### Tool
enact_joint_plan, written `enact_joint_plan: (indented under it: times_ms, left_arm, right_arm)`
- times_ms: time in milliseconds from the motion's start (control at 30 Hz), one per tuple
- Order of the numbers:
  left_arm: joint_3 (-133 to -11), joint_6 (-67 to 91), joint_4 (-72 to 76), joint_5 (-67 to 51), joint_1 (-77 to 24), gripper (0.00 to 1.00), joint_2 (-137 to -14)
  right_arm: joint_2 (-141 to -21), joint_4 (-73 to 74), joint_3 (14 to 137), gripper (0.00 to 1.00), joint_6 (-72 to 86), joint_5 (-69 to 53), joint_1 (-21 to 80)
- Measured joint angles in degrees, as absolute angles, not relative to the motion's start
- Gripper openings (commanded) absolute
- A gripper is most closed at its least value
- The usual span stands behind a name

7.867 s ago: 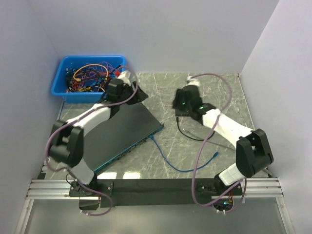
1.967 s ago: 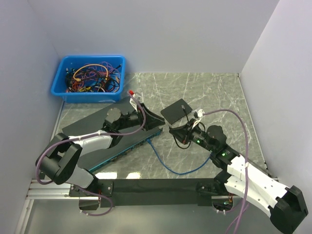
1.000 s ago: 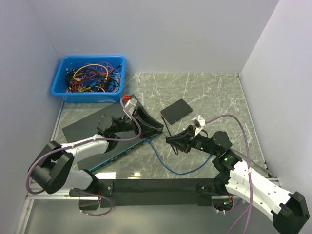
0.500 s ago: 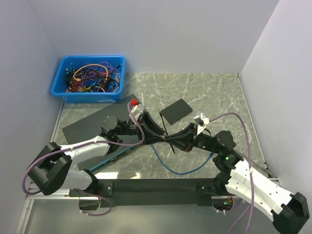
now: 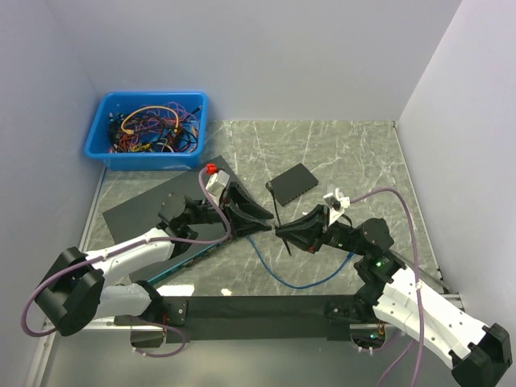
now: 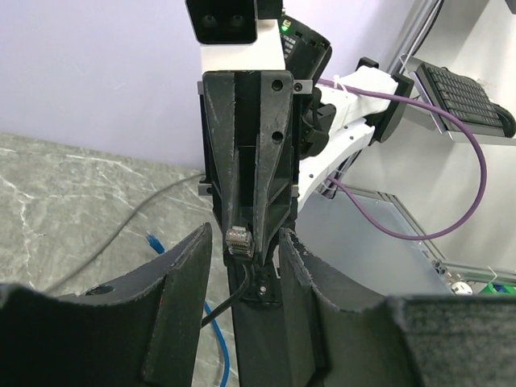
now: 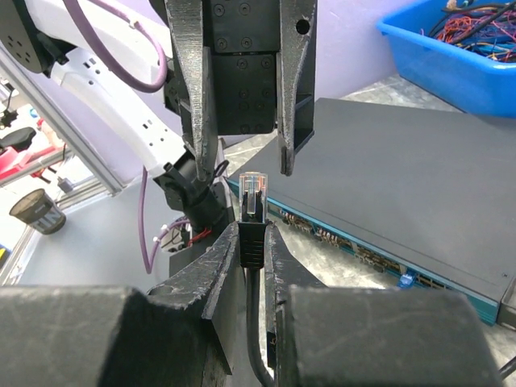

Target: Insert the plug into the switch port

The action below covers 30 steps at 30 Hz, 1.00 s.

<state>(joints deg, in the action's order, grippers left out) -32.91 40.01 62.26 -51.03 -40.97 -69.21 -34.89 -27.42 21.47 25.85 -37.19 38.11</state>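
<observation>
A clear-tipped plug (image 7: 253, 196) on a black cable stands upright between my right gripper's fingers (image 7: 218, 274); the right gripper (image 7: 251, 234) is shut on its black boot. My left gripper (image 6: 243, 236) faces it tip to tip, open, its jaws on either side of the plug (image 6: 239, 239) without gripping it. From above, the left gripper (image 5: 251, 216) and right gripper (image 5: 284, 232) meet over the table just right of the switch (image 5: 153, 216). The black switch (image 7: 387, 177) has its blue row of ports (image 7: 363, 251) facing the right gripper.
A blue cable (image 5: 300, 278) runs from the switch front across the table, its plug sitting in a port (image 7: 407, 279). A small black box (image 5: 292, 182) lies behind the grippers. A blue bin (image 5: 103, 141) of tangled wires sits at the back left.
The left gripper has swung right, off the switch's corner, to meet the right gripper's tips. The right gripper has risen and is now shut on the plug.
</observation>
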Motion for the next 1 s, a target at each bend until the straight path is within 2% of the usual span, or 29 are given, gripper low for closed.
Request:
enact_joint_plan:
  times_ms: [300,567,767,1000]
  left_arm:
    - [-32.8,39.3,60.3,-48.9,-41.0,0.44,-68.4]
    - [-32.1,33.6,53.0,-42.3,-41.0,0.43,-60.5]
    - [-32.1,29.8,49.2,-37.6,-41.0,0.43,-57.4]
    - [-32.1,27.7,46.0,-33.7,-40.9,0.43,-55.9]
  right_arm:
    - [-31.0,-17.2,25.6,0.00,20.8,-33.3,41.1]
    - [-29.4,-9.6,29.9,0.00,15.4,-28.6,48.6]
    - [-29.6,-4.2,32.2,0.00,12.4,-24.1,57.2]
    - [-34.9,-2.3,34.9,0.00,9.7,-14.3,73.6]
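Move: The right hand already holds the black cable's plug; the port edge of the big switch, at the blue plug, is roughly 11 cm ahead of this hand, 9 cm to its left and some 26 cm below. The small black box lies about 16 cm farther out than the blue plug and 15 cm to its right. From the empty left hand, the blue plug's spot is about 10 cm ahead, 5 cm to the left and 28 cm down. Back towards the base swings the right hand, about 10 cm and speeding up, drifting some 4 cm left, away from the open left gripper; it keeps its pinch on the plug while the fingers dip and turn counter-clockwise, each about 10 degrees. The left hand, still open, eases forward, left and up a few centimetres, turning counter-clockwise nearly 20 degrees. ##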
